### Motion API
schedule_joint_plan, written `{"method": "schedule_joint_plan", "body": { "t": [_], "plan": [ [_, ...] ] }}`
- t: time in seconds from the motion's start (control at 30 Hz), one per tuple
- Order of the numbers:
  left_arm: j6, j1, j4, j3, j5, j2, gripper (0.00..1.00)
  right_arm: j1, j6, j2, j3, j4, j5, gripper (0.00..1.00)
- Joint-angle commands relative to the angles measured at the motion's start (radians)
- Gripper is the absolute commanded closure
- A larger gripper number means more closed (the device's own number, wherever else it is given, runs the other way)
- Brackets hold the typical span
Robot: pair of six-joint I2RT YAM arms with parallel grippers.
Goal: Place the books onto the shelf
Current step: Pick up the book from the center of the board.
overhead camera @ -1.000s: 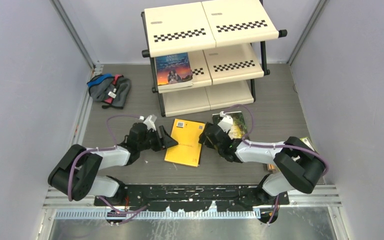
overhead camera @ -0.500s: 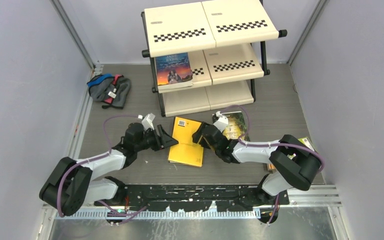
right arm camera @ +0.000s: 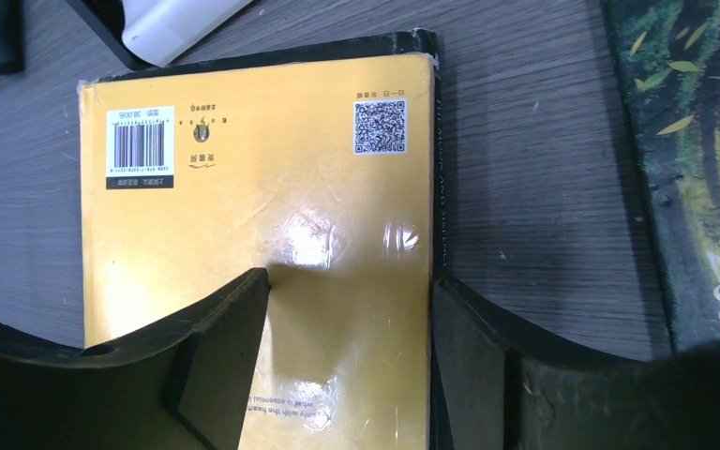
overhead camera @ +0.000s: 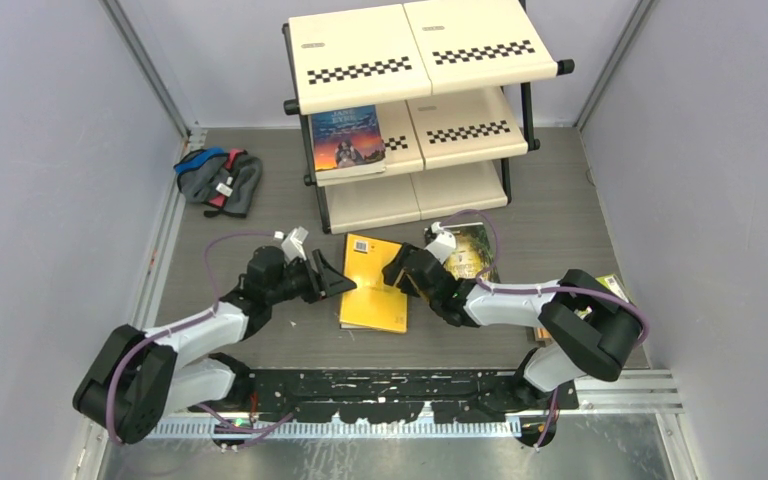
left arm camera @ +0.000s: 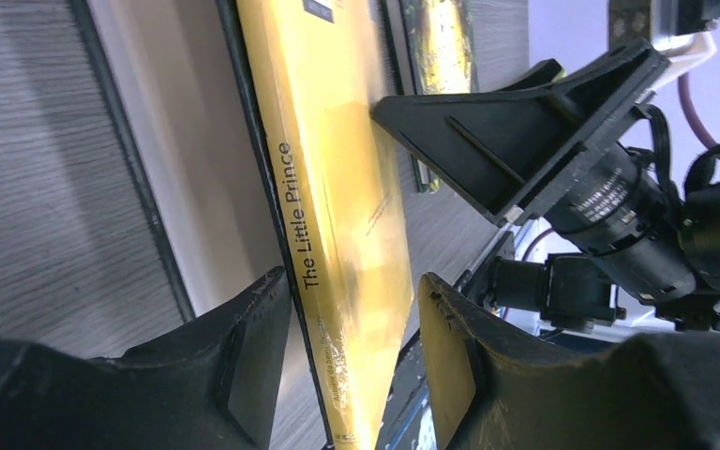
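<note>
A yellow book [overhead camera: 375, 290] lies on top of a black book in front of the shelf [overhead camera: 415, 55]. Its spine [left arm camera: 311, 234] reads "The Little Prince". My left gripper [overhead camera: 345, 284] [left arm camera: 352, 283] is open and straddles the book's left edge, with a gap still showing at one finger. My right gripper [overhead camera: 397, 272] [right arm camera: 349, 281] is open at the book's right edge, one finger over the cover [right arm camera: 272, 187] and the other beside that edge. A blue book [overhead camera: 345, 137] lies on the shelf's middle tier. A dark green-gold book [overhead camera: 472, 250] [right arm camera: 703, 141] lies on the table right of the yellow one.
A grey-blue cloth bundle [overhead camera: 218, 180] lies at the far left near the wall. Another book [overhead camera: 615, 287] peeks out behind the right arm's elbow. The shelf's black frame [overhead camera: 312, 170] stands just beyond the yellow book. Walls close in on both sides.
My left arm has risen a little at the yellow book's edge and its jaws have narrowed. The book has turned slightly and slid a little right. The right gripper has barely moved.
</note>
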Motion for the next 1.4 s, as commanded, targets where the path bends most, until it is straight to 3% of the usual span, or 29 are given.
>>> {"method": "schedule_joint_plan", "body": {
  "t": [0.0, 0.17, 0.5, 0.73, 1.17, 1.37],
  "plan": [
    [-0.002, -0.008, -0.002, 0.039, 0.083, -0.118, 0.47, 0.02, 0.008, -0.011, 0.024, 0.028, -0.025, 0.31],
    [0.023, -0.007, -0.114, 0.046, 0.059, -0.207, 0.45, 0.02, 0.006, -0.014, 0.023, 0.03, -0.03, 0.31],
    [-0.049, -0.011, 0.047, -0.006, 0.093, -0.123, 0.45, 0.029, 0.006, -0.023, 0.027, 0.031, -0.036, 0.31],
    [-0.01, -0.01, -0.057, 0.02, 0.077, -0.176, 0.45, 0.031, 0.005, -0.034, 0.019, 0.076, -0.083, 0.31],
    [0.047, -0.011, -0.049, -0.061, 0.06, -0.093, 0.47, 0.032, 0.037, -0.03, -0.078, 0.273, -0.177, 0.31],
    [0.062, -0.01, -0.077, -0.105, 0.037, -0.133, 0.43, 0.032, 0.036, -0.029, -0.078, 0.297, -0.216, 0.31]
  ]
}}
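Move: The yellow book lies across a dark book, its spine edge already between the left hand's open fingers; its middle is about 7 cm to the right of the left hand, 2 cm ahead and some 3 cm below. From the right hand, at its right edge, its middle is roughly 5 cm to the left, 1 cm back and about level. The dark book is right under it, about 2 cm lower; the green book is some 15 cm to the right of the right hand and 3 cm ahead. The yellow book is worked off the dark one from both sides with fingers still open: the left hand, around its spine edge, first lifts about 2 cm, hovers, then draws back and sinks some 6 cm, easing left. Against the opposite edge, the right hand's finger pushes left and slightly back about 3 cm, tilting and turning counter-clockwise. ##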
